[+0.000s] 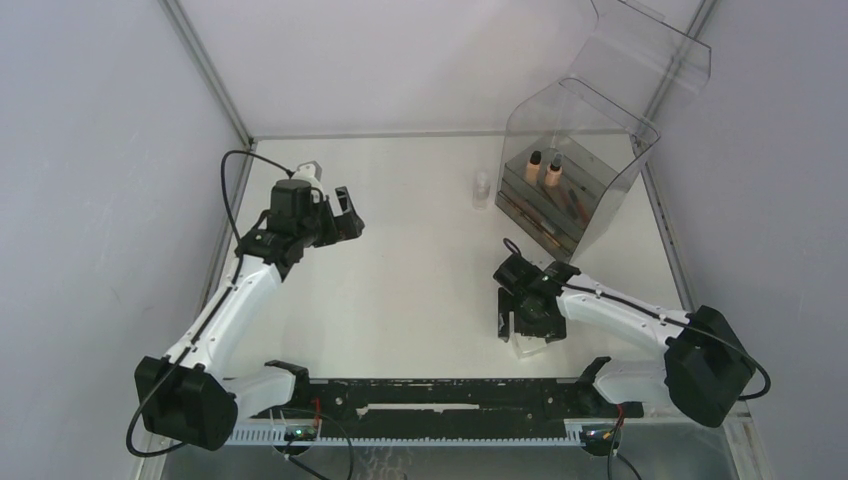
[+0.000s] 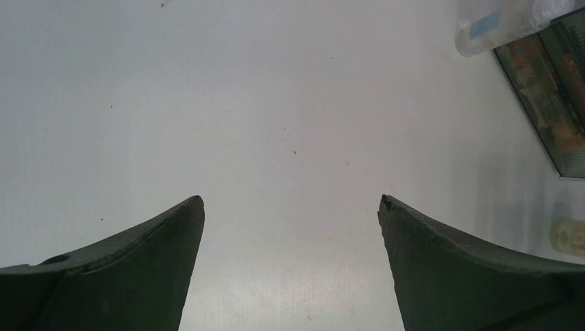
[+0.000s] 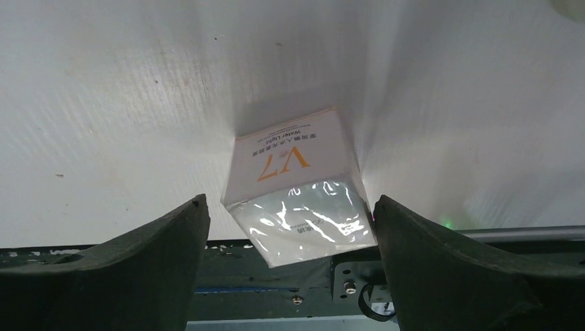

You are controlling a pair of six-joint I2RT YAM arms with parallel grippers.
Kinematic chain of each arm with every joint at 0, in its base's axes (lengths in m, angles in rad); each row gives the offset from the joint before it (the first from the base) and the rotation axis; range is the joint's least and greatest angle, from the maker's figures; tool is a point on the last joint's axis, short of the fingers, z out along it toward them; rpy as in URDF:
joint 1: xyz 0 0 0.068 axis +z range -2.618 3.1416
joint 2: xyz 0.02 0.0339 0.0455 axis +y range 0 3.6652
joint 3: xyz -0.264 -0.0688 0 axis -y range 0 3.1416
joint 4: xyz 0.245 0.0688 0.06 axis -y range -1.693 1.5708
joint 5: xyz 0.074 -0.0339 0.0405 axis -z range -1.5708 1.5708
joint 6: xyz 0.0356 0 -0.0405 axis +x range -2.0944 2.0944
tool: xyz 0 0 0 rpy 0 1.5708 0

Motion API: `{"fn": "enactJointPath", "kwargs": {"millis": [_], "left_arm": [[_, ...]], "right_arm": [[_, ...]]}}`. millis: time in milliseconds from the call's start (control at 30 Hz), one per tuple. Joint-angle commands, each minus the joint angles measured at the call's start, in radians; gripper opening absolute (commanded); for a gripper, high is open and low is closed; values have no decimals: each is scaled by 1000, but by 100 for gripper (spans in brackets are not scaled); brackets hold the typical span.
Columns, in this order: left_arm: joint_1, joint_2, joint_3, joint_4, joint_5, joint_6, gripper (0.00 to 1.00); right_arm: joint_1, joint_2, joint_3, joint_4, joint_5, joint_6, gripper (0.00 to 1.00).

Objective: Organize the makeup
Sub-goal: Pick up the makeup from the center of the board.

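A white box (image 3: pixel 293 162) with orange "V7" lettering and shiny wrap stands tilted on the table near the front edge, and also shows as the white box (image 1: pixel 527 348) in the top view. My right gripper (image 3: pixel 290 198) is open around it: the box lies close against the right finger, with a clear gap to the left finger. Two tan dark-capped bottles (image 1: pixel 543 168) stand inside the clear bin, with thin brushes or pencils (image 1: pixel 545 222) lying in its lower trays. My left gripper (image 1: pixel 347 215) hangs open over bare table at the back left, its fingers (image 2: pixel 165 234) holding nothing.
The tall clear plastic bin (image 1: pixel 600 120) stands at the back right, its lid raised. A small clear bottle (image 1: pixel 482 189) stands just left of it, and the same clear bottle (image 2: pixel 493 27) shows in the left wrist view. The black rail (image 1: pixel 440 400) runs along the near edge.
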Motion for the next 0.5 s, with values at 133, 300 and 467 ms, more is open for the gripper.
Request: {"fn": "enactJointPath", "kwargs": {"millis": [133, 300, 467], "left_arm": [[6, -5, -17, 45, 15, -1, 100], [6, -29, -23, 40, 1, 8, 100], [7, -45, -22, 21, -13, 15, 100]], "right_arm": [[25, 26, 0, 98, -32, 1, 70], [13, 20, 151, 83, -19, -96, 47], [-123, 96, 399, 101, -66, -265, 34]]}}
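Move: The white makeup box sits between the right hand's open fingers, its middle about 1 cm below the hand point and 1 cm nearer the base. From that hand the round jar is some 6 cm ahead and 8 cm right, and the clear bottle about 23 cm ahead, 7 cm left, both near hand height. From the left hand, the box lies roughly 20 cm back, 27 cm right and 16 cm below. The right fingers close on the white box's two sides and pinch it, while the hand settles barely 1 cm lower. Holding it, the hand then swings up, forward and left together at growing speed, about 5 cm up and as much forward, away from the near table edge, tilting some 10 degrees. ##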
